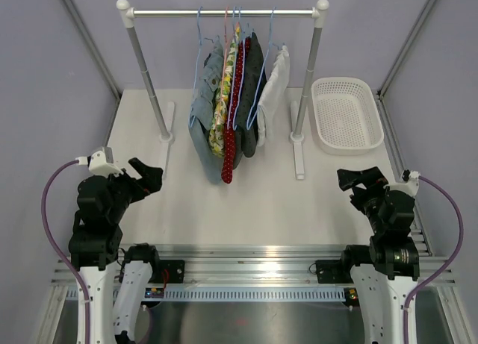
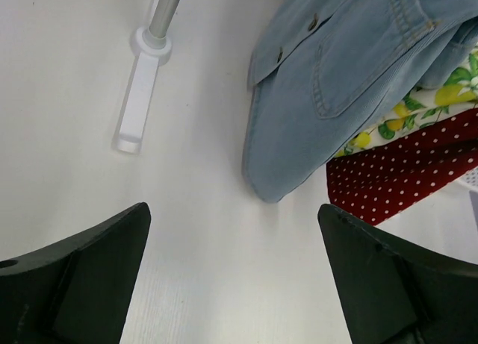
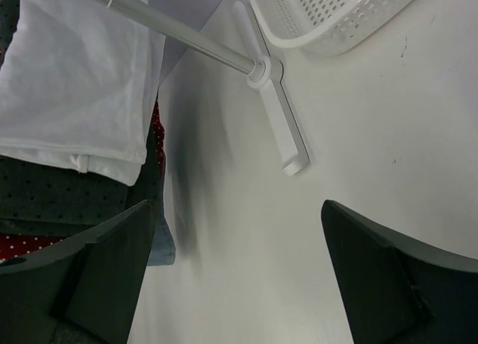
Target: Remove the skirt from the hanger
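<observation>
Several garments hang close together on thin hangers (image 1: 199,32) from the rack's rail (image 1: 224,13): a denim one (image 1: 202,109), a lemon print (image 1: 221,98), a long red polka-dot one (image 1: 229,146), a dark dotted one (image 1: 251,90) and a white one (image 1: 275,79). From these views I cannot tell which of them is the skirt. My left gripper (image 1: 149,176) is open near the table's front left, short of the denim hem (image 2: 299,135). My right gripper (image 1: 351,178) is open at the front right. Nothing lies between the fingers of either gripper (image 2: 232,210) (image 3: 237,206).
A white perforated basket (image 1: 347,81) stands at the back right, beside the rack's right post. The rack's two flat feet (image 1: 166,139) (image 1: 299,156) reach forward over the white table. Slanted frame bars rise at both back corners.
</observation>
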Controlling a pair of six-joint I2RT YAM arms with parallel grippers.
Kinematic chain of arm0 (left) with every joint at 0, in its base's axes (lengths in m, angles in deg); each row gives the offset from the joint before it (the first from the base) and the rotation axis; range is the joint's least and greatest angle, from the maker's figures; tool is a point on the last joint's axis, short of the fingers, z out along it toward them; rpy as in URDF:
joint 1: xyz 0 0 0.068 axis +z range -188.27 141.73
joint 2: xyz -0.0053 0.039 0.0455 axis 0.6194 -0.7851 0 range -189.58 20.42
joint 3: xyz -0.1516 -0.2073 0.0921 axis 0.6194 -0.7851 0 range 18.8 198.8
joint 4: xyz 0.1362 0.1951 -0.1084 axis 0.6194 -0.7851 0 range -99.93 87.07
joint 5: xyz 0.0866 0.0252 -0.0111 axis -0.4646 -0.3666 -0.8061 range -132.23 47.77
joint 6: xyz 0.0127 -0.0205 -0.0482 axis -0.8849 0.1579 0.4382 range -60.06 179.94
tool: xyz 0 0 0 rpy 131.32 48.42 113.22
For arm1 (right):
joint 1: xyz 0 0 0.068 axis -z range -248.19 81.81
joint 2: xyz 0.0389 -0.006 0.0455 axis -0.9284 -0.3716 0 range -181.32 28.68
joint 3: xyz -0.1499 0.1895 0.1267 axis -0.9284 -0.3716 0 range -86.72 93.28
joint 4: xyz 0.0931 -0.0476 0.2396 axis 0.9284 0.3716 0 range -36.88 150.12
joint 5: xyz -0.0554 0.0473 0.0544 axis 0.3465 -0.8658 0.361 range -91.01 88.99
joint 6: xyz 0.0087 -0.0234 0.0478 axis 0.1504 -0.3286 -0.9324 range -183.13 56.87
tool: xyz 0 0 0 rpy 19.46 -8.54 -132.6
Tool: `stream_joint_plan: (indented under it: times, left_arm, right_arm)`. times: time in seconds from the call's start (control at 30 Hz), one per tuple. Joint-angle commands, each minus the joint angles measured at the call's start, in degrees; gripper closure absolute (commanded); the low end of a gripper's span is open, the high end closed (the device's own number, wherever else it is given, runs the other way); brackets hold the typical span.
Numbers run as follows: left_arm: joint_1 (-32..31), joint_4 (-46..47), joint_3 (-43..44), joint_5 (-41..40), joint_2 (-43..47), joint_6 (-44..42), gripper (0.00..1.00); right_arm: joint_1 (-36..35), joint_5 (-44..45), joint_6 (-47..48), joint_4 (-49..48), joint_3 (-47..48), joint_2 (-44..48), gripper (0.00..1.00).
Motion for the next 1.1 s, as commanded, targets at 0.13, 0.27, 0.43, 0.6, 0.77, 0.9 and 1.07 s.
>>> stream_joint_plan:
  times: [0.13, 0.27, 0.43, 0.6, 0.77, 0.9, 1.07]
  left_arm:
    - [-0.29, -4.42, 8.81, -4.66, -0.3, -4.72, 0.01]
    - [-0.29, -8.91, 20.6, -5.12, -6.0, -7.27, 0.01]
    - [-0.64, -7.79, 29.93, 1.65, -14.52, -5.35, 0.01]
    - [-1.42, -10.41, 49.47, 2.98, -26.56, -3.85, 0.04]
    - [-20.01, -13.57, 68.74, -18.73, -41.22, -8.14, 0.01]
    - [-31.99, -22.35, 95.2, -21.99, -62.91, -11.32, 0.01]
    - [-40.88, -10.17, 83.95, -21.65, -61.56, -12.72, 0.01]
  right_arm:
    - [-0.04, 1.0, 1.89, 7.73, 2.79, 0.08, 0.03]
    - [-0.04, 1.53, 1.38, 8.0, 3.58, 0.78, 0.02]
    - [-0.04, -6.35, 4.88, 2.03, 7.18, -2.36, 0.01]
    - [-0.04, 5.98, 16.04, 14.73, 26.03, -18.77, 0.02]
    - [-0.04, 12.78, 20.27, 18.9, 38.29, -27.33, 0.02]
    - [-0.13, 11.56, 19.39, 19.34, 41.64, -28.84, 0.02]
    - [-0.04, 7.78, 20.0, 17.94, 38.58, -25.77, 0.02]
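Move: The blue hanger carrying the denim skirt is roughly 26 cm ahead of the left gripper, 13 cm to its right and 18 cm above. The yellow floral skirt hangs about 27 cm ahead and 18 cm right, near gripper height; the left rack post is some 38 cm ahead and 7 cm left. From the right gripper, that blue hanger is about 25 cm ahead, 43 cm left and 22 cm higher. Lift the open left gripper some 30 cm nearly straight up, then swing it about 16 cm right and 11 cm forward towards the near side of the hangers, sinking slightly at the end; tip the fingers up about 15 degrees and turn them clockwise about 20. Dip the open right gripper a little, then raise it well up and slightly right, rolling its left side down. ##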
